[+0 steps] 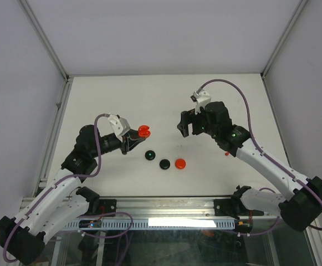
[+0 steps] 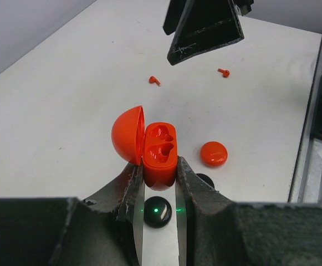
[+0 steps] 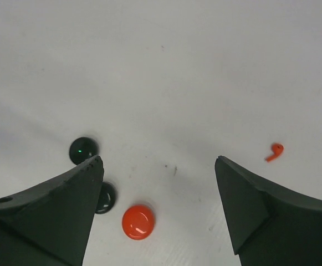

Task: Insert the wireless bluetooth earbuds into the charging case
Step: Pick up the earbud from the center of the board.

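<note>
My left gripper [image 2: 159, 166] is shut on the base of a red charging case [image 2: 159, 152], held above the table with its round lid [image 2: 126, 136] swung open to the left and its two wells facing the camera. In the top view this case [image 1: 144, 131] sits at the tip of the left gripper [image 1: 134, 134]. Two tiny red earbuds [image 2: 154, 80] [image 2: 224, 72] lie on the table beyond it. My right gripper [image 1: 188, 130] hovers open over the table with nothing between its fingers [image 3: 66, 205]; one red earbud [image 3: 275, 151] lies to its right.
Near the front of the table lie a red disc [image 1: 180, 163] and two black discs [image 1: 150, 155] [image 1: 164, 164]. The same red disc [image 3: 138, 221] lies below the right gripper. A metal rail [image 1: 149, 213] runs along the near edge.
</note>
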Action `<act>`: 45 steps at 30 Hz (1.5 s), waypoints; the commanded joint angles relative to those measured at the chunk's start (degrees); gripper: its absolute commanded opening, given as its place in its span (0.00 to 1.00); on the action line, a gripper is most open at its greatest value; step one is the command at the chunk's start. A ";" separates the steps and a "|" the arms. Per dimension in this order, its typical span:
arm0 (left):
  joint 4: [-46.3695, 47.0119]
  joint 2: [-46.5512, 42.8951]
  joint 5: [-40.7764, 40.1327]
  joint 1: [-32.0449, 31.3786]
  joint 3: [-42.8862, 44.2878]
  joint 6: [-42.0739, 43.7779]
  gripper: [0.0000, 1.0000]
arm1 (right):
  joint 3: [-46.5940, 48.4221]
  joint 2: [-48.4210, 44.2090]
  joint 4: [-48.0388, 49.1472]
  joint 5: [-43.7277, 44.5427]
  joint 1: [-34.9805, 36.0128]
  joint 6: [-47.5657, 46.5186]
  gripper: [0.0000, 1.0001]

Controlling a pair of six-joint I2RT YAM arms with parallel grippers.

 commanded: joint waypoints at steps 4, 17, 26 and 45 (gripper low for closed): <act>-0.19 -1.13 -6.71 -0.26 0.35 0.10 0.00 | 0.21 5.76 -6.77 12.86 -5.93 5.61 0.82; -1.46 0.29 -8.37 -0.25 0.96 -0.44 0.00 | -4.99 9.70 -11.91 13.86 -15.33 11.31 0.75; -1.58 0.78 -8.23 -0.25 0.89 -0.42 0.00 | 0.25 23.05 -3.09 16.55 -16.43 7.46 0.57; -1.96 1.71 -8.18 -0.25 1.05 0.07 0.00 | 12.52 39.20 -3.14 16.76 -16.67 3.83 0.42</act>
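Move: Ahead and to the right of the empty right hand, about 11 cm out, 12 cm right and some 21 cm down, lies the red earbud on the board. From this same hand, the other red earbud is roughly 2 cm back and 21 cm right, the red case standing on the board 6 cm back and 1 cm right, all at much the same depth. From the left hand the target earbud is about 16 cm ahead, 27 cm right and 22 cm below. Swinging down and to the right first, then forward while still sinking, the right hand closes in on the red earbud, ending some 19 cm lower, 12 cm right and 10 cm farther out. Its wrist turns about 30 degrees clockwise and tips steeply downward as the wide fingers narrow to about half their gap, not yet gripping. The left hand keeps its hold on the open red case, easing down about 2.5 cm. ##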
